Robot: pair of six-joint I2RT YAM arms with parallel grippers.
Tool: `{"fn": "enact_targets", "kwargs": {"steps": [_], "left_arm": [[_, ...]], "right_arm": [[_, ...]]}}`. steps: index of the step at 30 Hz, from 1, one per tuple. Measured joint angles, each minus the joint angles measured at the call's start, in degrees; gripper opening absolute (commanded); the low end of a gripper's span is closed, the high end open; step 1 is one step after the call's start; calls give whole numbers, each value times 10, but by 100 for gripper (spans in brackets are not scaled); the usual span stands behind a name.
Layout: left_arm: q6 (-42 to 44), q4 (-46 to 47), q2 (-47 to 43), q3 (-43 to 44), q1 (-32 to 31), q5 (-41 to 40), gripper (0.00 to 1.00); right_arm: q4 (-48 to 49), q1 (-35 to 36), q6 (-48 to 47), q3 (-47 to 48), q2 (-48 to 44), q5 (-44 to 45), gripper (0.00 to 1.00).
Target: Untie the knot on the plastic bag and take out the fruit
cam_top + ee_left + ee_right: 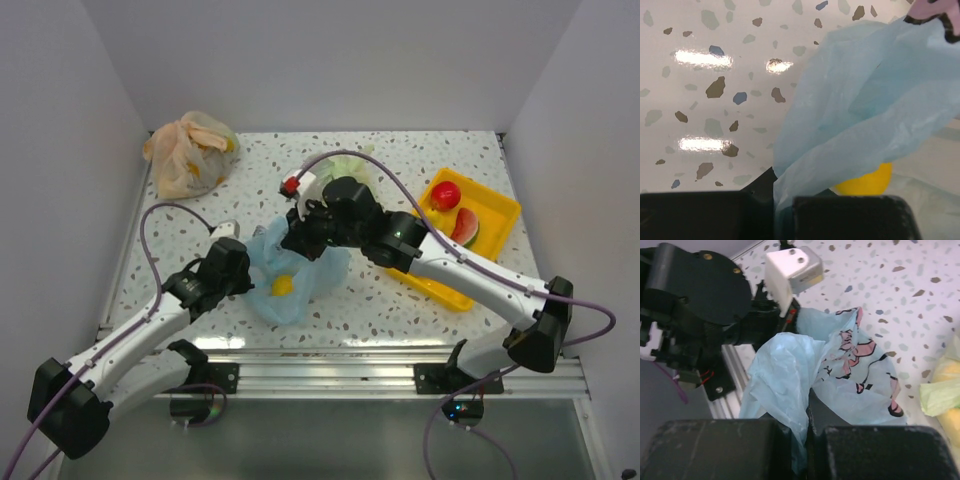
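Observation:
The light blue plastic bag (pixel 300 280) lies crumpled on the table between the two arms. A yellow fruit (pixel 282 286) shows through its plastic. My left gripper (pixel 247 268) is shut on the bag's left edge; in the left wrist view the film (pixel 865 100) runs down between the jaws (pixel 782 212), with the yellow fruit (pixel 865 182) just behind. From the right, my right gripper (pixel 300 238) is shut on another fold of the bag (pixel 785 375), which is pinched between its jaws (pixel 807 445) beside the pink printed patch (pixel 860 355). No tied knot shows in any view.
A yellow tray (pixel 497 203) at the right holds a red apple (pixel 446 195) and a watermelon slice (pixel 466 227). An orange bag (pixel 190 155) sits at the back left. Behind the right arm lies a pale green bag (pixel 345 165). An aluminium rail (pixel 330 370) lines the near edge.

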Motion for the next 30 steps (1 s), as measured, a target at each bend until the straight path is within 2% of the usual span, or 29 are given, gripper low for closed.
{"fn": "enact_targets", "kwargs": {"steps": [7,11,15,16,18,19,20,30], "left_arm": [[-6,-2,-7,0,0,-9,0],[-7,-5,-18,0,0,-15,0],[-6,-17,-26,2,0,-26,0],[-5,-21,-26,4,0,-28,0],[-4,-27,-26,11,0,-31,0],[-4,-28,-26,15,0,-31,0],[-4,-28,-27,18,0,-32,0],[-4,-32,-27,21,0,-31,0]], "right_arm": [[31,-28,-3,-110,-1,87,0],[49,-76,11,-175,25,119,5],[55,-127,34,-200,54,160,46],[55,-133,35,-200,58,168,66],[43,-135,35,-191,59,178,82],[39,-133,33,-183,58,179,96],[35,-131,33,-173,56,180,99],[2,-89,18,-79,-68,193,99]]}}
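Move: The blue bag's right rim, pinched in the right hand, goes down to a spot roughly 10 cm ahead of that hand, 12 cm to its right and 17 cm below. The yellow fruit in the bag lies 3 cm ahead, 3 cm left and 25 cm below; the green bag 27 cm ahead and 12 cm right, also far below. From the left hand, the spot is about 9 cm ahead and 21 cm right, near its height. The blue bag's raised right rim is carried down some 17 cm, and right and forward, away from the left hand, the right wrist swinging about 30 degrees clockwise. There the right fingers open wide and let go of it, then rise about 16 cm clear. The left hand keeps its pinch on the other edge, lifting 2 cm. ##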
